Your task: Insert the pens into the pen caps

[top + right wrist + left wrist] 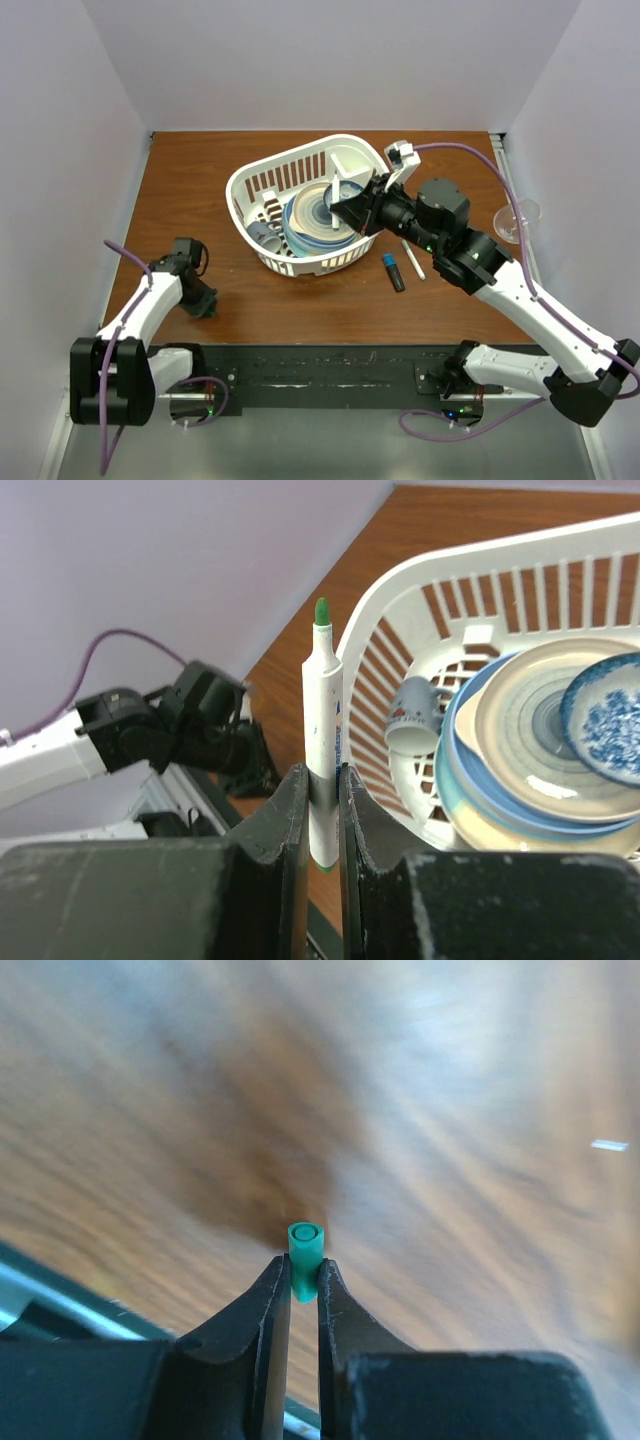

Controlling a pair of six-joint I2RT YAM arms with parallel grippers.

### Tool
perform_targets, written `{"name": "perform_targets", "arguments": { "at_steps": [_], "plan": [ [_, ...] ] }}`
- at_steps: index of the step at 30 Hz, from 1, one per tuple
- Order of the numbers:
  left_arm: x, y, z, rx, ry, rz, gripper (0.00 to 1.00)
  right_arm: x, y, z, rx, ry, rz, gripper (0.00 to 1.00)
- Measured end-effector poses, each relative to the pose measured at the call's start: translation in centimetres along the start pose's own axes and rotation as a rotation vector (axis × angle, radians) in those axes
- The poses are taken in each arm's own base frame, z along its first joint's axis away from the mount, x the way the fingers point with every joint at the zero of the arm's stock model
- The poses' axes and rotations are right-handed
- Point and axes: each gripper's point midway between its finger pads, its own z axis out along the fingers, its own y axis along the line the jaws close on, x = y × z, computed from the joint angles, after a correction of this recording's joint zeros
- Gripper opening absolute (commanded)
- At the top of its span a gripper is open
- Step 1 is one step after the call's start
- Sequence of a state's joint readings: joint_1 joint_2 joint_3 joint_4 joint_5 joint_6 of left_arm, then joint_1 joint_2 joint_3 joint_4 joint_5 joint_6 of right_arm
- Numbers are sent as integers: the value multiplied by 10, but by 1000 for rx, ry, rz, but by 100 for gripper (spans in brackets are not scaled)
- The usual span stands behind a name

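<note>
In the left wrist view, a tiny green pen cap (pixel 305 1245) stands between the tips of my left gripper (pixel 303 1268). Both fingers press its sides and its open end faces the camera, just above the wooden table. In the top view my left gripper (pixel 207 302) is low at the table's near left. My right gripper (pixel 322 778) is shut on a white pen (pixel 323 695) with a green tip, held level above the basket. From above, my right gripper (pixel 342 207) hangs over the basket with that pen (pixel 337 190). A second white pen (pixel 413 258) and a black marker with a blue end (pixel 393 271) lie on the table.
A white basket (pixel 262 178) at the table's middle holds stacked plates (pixel 310 222), a blue patterned bowl (pixel 605 720) and a small mug (pixel 412 716). A clear glass (pixel 516 221) stands at the right edge. White walls enclose the table on three sides.
</note>
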State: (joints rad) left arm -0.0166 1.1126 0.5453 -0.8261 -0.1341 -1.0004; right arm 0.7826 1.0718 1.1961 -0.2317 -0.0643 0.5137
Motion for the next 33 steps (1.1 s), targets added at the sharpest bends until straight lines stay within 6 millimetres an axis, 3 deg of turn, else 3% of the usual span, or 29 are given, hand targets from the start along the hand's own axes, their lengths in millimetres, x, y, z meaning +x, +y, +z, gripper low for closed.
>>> {"name": "perform_targets", "arguments": {
  "at_steps": [4, 11, 14, 20, 27, 33],
  "plan": [
    [-16, -24, -22, 133, -66, 7, 0, 25, -1, 0, -37, 71, 6, 0],
    [-52, -98, -108, 510, -214, 43, 0, 61, 9, 7, -142, 190, 48, 0],
    [-51, -128, -145, 703, -243, 81, 0, 74, 14, 13, -174, 225, 68, 0],
    [-27, -178, -213, 1054, -233, 211, 0, 94, 31, 31, -243, 280, 95, 0],
    [-12, -200, -278, 1322, -246, 299, 0, 111, 35, 53, -255, 307, 140, 0],
    [-6, -204, -308, 1440, -260, 347, 0, 122, 36, 64, -254, 330, 166, 0]
  ]
}}
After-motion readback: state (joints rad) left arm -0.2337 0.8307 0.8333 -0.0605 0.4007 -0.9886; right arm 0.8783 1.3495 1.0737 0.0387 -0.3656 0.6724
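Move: Down and to the left, the left hand pinches the green cap close above the table; the right hand's pen is about 30 cm to its right, 8 cm ahead and 36 cm higher, which puts the cap oppositely from the right hand. Counted from the left hand, the mug lies some 17 cm ahead and 13 cm right, the plates 23 cm ahead and 29 cm right, both a few centimetres higher. The bowl sits about 17 cm ahead of the right hand, level with it sideways, 28 cm below. Sweeping the pinched cap up some 30 cm, the left hand goes forward and then bends right towards the pen over the basket's left part, its wrist swinging from pointing down to nearly level. The right hand brings the pen to meet it, about 10 cm left and 10 cm down, turning some 20 degrees counter-clockwise and tipping slightly downward; both grips stay shut. ##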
